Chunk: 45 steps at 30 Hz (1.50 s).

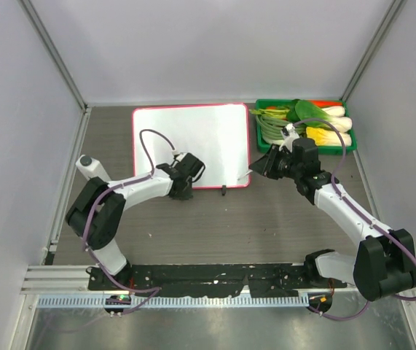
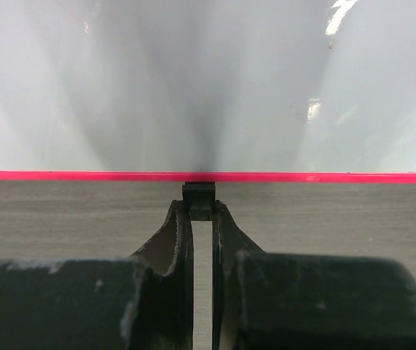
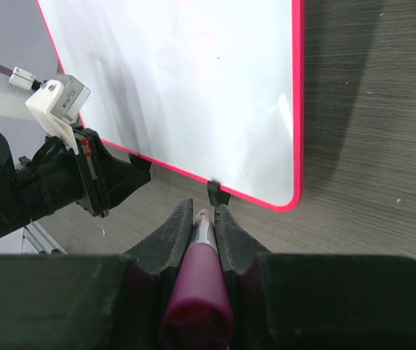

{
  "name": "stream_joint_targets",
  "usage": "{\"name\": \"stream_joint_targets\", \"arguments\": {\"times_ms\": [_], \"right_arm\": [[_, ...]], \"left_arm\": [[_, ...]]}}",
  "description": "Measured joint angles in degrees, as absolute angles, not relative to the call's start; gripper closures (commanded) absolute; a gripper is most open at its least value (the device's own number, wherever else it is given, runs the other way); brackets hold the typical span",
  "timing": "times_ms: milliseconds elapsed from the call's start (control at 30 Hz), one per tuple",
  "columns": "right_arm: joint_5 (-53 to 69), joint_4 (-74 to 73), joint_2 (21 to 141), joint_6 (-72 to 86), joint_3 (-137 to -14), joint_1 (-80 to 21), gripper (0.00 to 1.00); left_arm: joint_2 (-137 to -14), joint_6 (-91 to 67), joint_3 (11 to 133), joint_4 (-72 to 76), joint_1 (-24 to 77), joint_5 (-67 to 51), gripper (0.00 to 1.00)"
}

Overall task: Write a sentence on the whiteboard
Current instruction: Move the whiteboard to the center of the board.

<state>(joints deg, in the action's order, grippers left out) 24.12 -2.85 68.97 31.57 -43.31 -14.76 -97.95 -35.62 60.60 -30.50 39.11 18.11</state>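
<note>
The whiteboard [image 1: 190, 142] lies flat at the middle of the table, white with a thin pink-red frame [image 2: 84, 176]. No sentence shows on its face in any view. My left gripper [image 1: 194, 170] is at the board's near edge, shut on a small black clip [image 2: 199, 197] fixed to the frame. My right gripper [image 1: 256, 168] hovers just off the board's near right corner [image 3: 289, 198], shut on a pink marker [image 3: 199, 271]. The marker tip [image 1: 245, 174] points at that corner. A second black clip [image 3: 217, 193] sits just ahead of the right fingers.
A green tray [image 1: 257, 130] of vegetables [image 1: 317, 120] stands at the back right, close behind the right wrist. The left gripper [image 3: 109, 179] shows in the right wrist view, to the left along the board's edge. Grey walls enclose the wood-grain table [image 1: 266, 233].
</note>
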Motion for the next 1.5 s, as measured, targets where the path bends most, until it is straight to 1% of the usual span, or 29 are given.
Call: {"name": "stream_joint_targets", "arguments": {"times_ms": [233,600,867,1100,1500], "right_arm": [[24.4,-2.9,69.0,31.6,-43.3,-14.8,0.99],[25.7,-0.8,69.0,31.6,-43.3,-14.8,0.99],[26.3,-0.4,69.0,31.6,-43.3,-14.8,0.98],[26.3,-0.4,69.0,31.6,-43.3,-14.8,0.99],[27.1,-0.5,68.7,31.6,-43.5,-14.8,0.99]], "left_arm": [[-95.5,-39.0,57.0,-31.3,42.9,19.1,1.0],[-95.5,-45.9,56.8,-35.1,49.9,21.5,1.0],[-99.4,-51.3,61.1,-40.0,58.0,24.3,1.0],[-102.4,-54.3,64.1,-42.8,62.5,26.5,1.0],[-101.7,-55.4,62.8,-42.9,68.4,28.1,1.0]]}}
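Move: The left hand is shut on the whiteboard's left clip; the whiteboard's middle lies about 15 cm ahead and 2 cm right, a centimetre or two lower. Level with the hand, the right clip is some 14 cm to its right, and the table's middle about 12 cm right and 2 cm ahead. From the right hand, the whiteboard's middle is roughly 21 cm left, 6 cm ahead and 15 cm below. Left hand, still pinching the left clip, drags it back about 13 cm, soon veering some 8 cm right. ##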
